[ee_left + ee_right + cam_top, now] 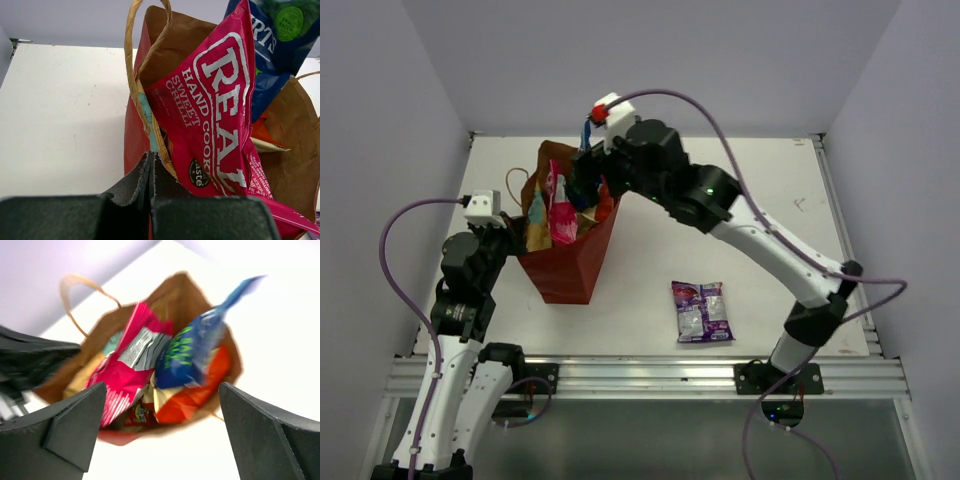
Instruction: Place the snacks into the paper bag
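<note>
The red paper bag stands upright at the left of the table, its mouth open. A pink-magenta packet sticks up out of it. In the right wrist view the bag holds the pink-magenta packet, a blue-white packet, an orange-red packet and a small red packet. My right gripper is open and empty above the bag's mouth. My left gripper is shut at the bag's left rim. The purple-silver packet lies flat on the table to the bag's right.
The bag's cord handle loops up beside the left fingers. The white table is enclosed by pale walls at the back and sides. A metal rail runs along its near edge.
</note>
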`<state>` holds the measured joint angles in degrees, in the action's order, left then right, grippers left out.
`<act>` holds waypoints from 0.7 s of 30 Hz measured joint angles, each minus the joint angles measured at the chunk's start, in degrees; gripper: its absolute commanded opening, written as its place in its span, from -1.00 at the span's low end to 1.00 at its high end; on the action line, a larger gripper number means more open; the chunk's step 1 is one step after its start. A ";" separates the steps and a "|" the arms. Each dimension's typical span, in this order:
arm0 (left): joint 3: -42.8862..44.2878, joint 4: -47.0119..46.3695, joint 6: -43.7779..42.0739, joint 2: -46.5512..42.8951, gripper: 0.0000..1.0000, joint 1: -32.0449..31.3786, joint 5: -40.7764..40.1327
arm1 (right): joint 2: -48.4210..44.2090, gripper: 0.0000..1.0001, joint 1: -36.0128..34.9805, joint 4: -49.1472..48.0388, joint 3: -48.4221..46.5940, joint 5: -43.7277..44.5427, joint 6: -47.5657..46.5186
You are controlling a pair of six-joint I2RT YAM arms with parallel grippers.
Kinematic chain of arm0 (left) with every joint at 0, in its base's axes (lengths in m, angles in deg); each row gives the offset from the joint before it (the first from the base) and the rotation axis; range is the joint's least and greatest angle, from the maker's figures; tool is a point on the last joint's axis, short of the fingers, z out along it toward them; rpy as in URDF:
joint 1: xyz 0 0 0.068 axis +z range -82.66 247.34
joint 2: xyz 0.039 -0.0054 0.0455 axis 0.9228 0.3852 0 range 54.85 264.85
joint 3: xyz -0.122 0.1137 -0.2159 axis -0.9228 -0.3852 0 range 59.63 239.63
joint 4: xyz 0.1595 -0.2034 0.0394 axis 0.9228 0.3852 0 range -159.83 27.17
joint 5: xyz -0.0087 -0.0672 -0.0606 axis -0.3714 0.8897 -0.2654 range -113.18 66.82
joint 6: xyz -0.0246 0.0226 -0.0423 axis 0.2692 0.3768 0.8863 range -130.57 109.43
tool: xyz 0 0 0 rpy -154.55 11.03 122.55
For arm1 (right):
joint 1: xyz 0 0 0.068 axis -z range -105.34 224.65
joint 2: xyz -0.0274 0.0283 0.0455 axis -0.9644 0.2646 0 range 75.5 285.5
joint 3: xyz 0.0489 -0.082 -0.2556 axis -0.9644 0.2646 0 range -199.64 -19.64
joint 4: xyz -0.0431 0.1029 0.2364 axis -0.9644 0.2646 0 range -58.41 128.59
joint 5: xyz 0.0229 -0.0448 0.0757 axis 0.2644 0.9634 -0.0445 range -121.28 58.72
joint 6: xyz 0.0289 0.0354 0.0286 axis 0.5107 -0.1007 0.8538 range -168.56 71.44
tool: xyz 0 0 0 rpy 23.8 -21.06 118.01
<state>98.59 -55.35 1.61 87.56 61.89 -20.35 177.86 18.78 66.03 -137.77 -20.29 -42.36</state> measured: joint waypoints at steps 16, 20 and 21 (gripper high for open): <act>-0.20 -0.02 0.00 0.00 -1.00 -0.35 0.02 | -33.68 0.98 -0.09 2.16 45.94 14.34 12.37; -0.20 -0.02 0.00 0.02 -1.00 -0.37 0.02 | -24.52 0.98 -0.46 5.60 57.94 14.91 18.75; -0.20 -0.04 0.00 0.02 -1.00 -0.37 0.02 | -23.96 0.98 -0.55 6.54 59.95 15.04 20.28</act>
<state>98.39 -55.40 1.61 87.58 61.52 -20.33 153.91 18.23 72.56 -77.81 -5.26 -22.08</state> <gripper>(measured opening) 0.005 0.987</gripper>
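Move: The purple snack pack, next for the open right hand, lies flat on the table about 26 cm to its right, 15 cm back and some 36 cm below. The stuffed paper bag's middle is roughly 3 cm to that hand's left, 4 cm back and 23 cm below; the blue snack pack standing in the bag is about 4 cm left, level fore-and-aft, 13 cm below. From the left hand the purple pack lies around 35 cm right, 11 cm back, 25 cm down. With its fingers already wide open, the right hand swings fast away from the blue pack and paper bag, rising about 11 cm while going right and back, then plunges some 37 cm towards the purple pack, still short of it and above it at the end. On the way down the wrist tips the fingers steeply towards the table and turns some 25 degrees clockwise, the fingers staying open, while the shut left gripper stays put and keeps its hold at the paper bag's left rim. ##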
